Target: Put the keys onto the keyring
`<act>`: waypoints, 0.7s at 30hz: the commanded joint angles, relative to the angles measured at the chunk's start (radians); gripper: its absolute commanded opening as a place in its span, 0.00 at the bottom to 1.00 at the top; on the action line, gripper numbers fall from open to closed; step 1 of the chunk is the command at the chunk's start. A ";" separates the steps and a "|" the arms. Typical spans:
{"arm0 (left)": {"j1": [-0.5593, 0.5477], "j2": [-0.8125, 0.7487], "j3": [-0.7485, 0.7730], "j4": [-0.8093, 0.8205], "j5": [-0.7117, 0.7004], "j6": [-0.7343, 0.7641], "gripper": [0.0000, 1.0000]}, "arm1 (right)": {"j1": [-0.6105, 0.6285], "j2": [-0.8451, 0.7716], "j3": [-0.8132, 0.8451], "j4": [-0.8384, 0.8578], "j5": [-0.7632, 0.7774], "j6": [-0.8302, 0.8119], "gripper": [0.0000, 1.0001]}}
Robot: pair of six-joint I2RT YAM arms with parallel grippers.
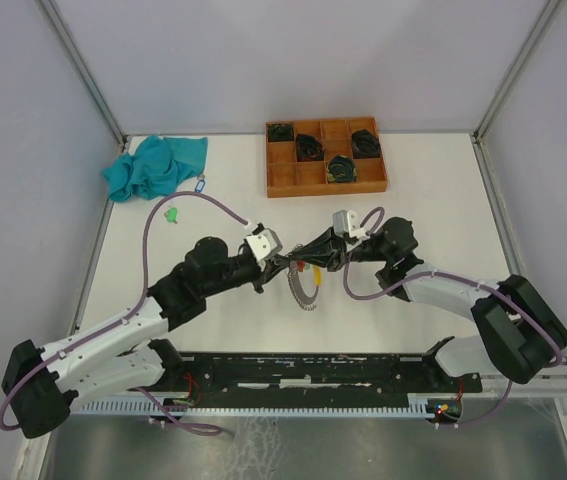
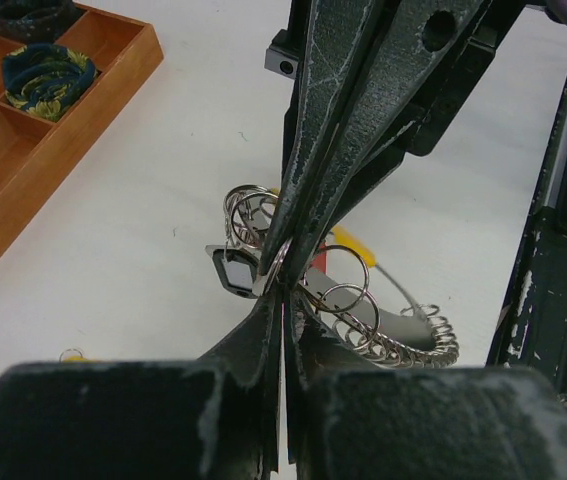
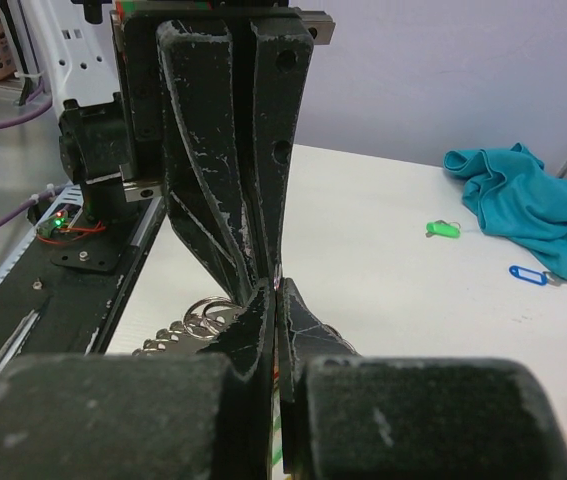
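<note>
The keyring is a curved metal bar strung with several small split rings, held up over the table between both arms. My left gripper is shut, its tips pinching one of those rings. My right gripper comes in from the opposite side, shut, tips touching the same ring cluster; what it pinches is mostly hidden. A yellow-tagged key shows just in front of the right fingers. A green-tagged key and a blue-tagged key lie loose on the table, far left.
A wooden compartment tray with black coiled bundles stands at the back centre. A teal cloth lies crumpled at the back left, next to the blue-tagged key. The green-tagged key sits nearer. A black rail runs along the near edge.
</note>
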 commanded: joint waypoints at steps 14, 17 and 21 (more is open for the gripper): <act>-0.009 0.043 -0.011 0.207 0.013 -0.065 0.18 | 0.028 0.027 0.007 0.098 0.056 0.009 0.01; -0.009 -0.034 -0.042 0.178 -0.067 -0.078 0.26 | 0.008 0.002 -0.006 0.099 0.059 0.009 0.01; -0.005 -0.152 -0.061 0.080 -0.139 -0.054 0.31 | -0.018 -0.028 -0.017 0.089 0.051 0.013 0.00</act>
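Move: The keyring is already caught between both shut grippers, whose tips meet: its hanging coiled part has its middle roughly 2 cm back, 2 cm to the right and 4 cm below the left hand, and from the right hand about 2 cm back, level sideways and 5 cm below. A loose yellow-tagged key lies on the table some 11 cm ahead, 5 cm left and 16 cm below the left hand; the wooden tray stands about 32 cm ahead and 10 cm right. The keyring, still pinched in the right fingertips, is first carried forward about 1.5 cm and slightly down by both hands. The left fingers then open by about a quarter of their range and let go, the left hand drawing off leftward, up and a little back by some 2 cm, while the right hand nearly holds still, fingers shut. ##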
